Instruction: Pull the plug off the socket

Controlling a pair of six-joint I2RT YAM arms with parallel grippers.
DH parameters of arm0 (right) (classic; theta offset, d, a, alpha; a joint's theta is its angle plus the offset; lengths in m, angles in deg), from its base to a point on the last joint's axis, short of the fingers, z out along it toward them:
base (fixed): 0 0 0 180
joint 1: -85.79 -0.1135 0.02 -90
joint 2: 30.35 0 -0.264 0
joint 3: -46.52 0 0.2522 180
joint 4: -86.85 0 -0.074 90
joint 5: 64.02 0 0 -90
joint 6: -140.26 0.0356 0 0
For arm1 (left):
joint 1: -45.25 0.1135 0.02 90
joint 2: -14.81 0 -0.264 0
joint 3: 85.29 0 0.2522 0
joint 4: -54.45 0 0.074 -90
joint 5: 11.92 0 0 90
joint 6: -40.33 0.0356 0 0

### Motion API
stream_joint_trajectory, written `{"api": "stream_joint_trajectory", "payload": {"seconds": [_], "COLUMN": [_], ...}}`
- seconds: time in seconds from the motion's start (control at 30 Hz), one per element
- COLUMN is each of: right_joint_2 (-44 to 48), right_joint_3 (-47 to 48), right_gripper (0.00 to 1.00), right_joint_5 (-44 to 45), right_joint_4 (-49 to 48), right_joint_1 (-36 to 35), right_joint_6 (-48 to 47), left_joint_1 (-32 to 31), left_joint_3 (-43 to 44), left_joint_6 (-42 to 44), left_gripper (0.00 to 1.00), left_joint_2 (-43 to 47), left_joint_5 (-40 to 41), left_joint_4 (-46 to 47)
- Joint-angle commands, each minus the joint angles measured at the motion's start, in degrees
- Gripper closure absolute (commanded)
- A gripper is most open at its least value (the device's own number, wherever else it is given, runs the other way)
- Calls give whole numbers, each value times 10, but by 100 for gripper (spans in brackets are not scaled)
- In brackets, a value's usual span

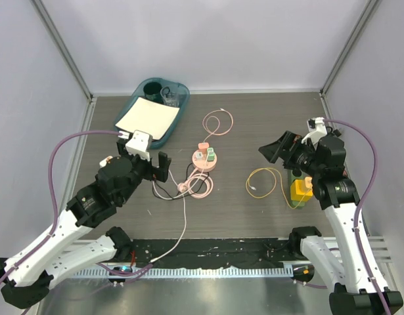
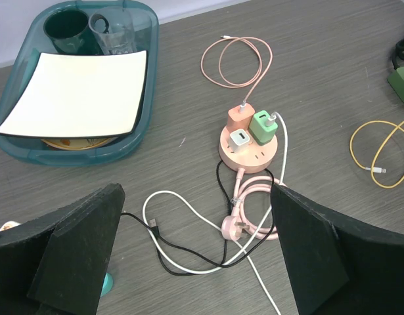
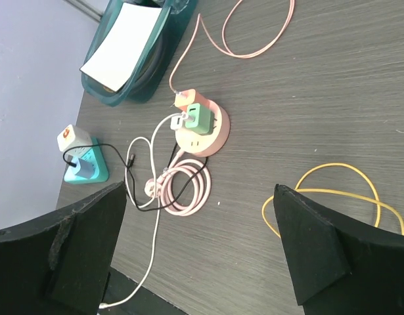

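A round pink socket (image 1: 205, 160) lies mid-table with its pink cord (image 1: 196, 186) coiled in front of it. Three plugs stand in its top: a green plug (image 2: 262, 126), an orange-pink plug (image 2: 240, 117) and a small white plug (image 2: 241, 139). In the right wrist view the socket (image 3: 208, 138) and the green plug (image 3: 199, 118) show at upper centre. My left gripper (image 1: 148, 170) hovers open to the left of the socket, above loose cables (image 2: 188, 259). My right gripper (image 1: 284, 161) hovers open to the socket's right. Neither gripper touches anything.
A teal tray (image 1: 163, 134) at the back left holds a white plate, a cup and a glass. There is a pink cable loop (image 1: 217, 122) behind the socket and a yellow cable (image 1: 263, 182) to its right. A yellow-green block (image 1: 300, 191) sits under the right arm. A teal socket (image 3: 87, 167) lies at far left.
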Motion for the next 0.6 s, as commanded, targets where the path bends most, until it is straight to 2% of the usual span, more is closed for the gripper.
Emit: {"api": "stream_joint_trajectory", "payload": {"seconds": [0.0, 0.23, 0.33, 0.43, 0.57], "right_joint_2": [7, 3, 17, 25, -39], "right_joint_3": [33, 85, 95, 100, 130], "right_gripper": [0, 0, 0, 0, 2], "right_joint_5": [37, 84, 148, 264, 419], "right_joint_4": [15, 70, 81, 111, 191], "right_joint_1": [-2, -2, -2, -2, -2], "right_joint_6": [-11, -5, 40, 42, 22], "left_joint_1": [-1, -2, -2, -2, -1], "left_joint_3": [6, 6, 6, 5, 7], "left_joint_6": [9, 7, 7, 8, 6], "left_gripper": [0, 0, 0, 0, 0], "left_joint_2": [0, 0, 0, 1, -1], "left_joint_5": [10, 8, 10, 11, 13], "left_joint_4": [21, 22, 21, 22, 20]}}
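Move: The pale pink plug on the far end of the green socket strip lies some 13 cm to the right of the right hand, about 3 cm farther out and 18 cm below. The yellow plug on the strip's near end is about 12 cm right and 9 cm back; the yellow cable's loop lies 4 cm back, straight below otherwise. From the left hand, the pale pink plug is roughly 45 cm right, 5 cm ahead and 22 cm down. Rightward, slowly at first and then speeding up, the open right hand swings about 6.5 cm through free air from above the yellow cable towards the pale pink plug on the green strip, rising 2 to 3 cm on the way. The wrist turns some 25 degrees clockwise, bringing the fingers closer to straight ahead; they stay wide open and touch nothing. ##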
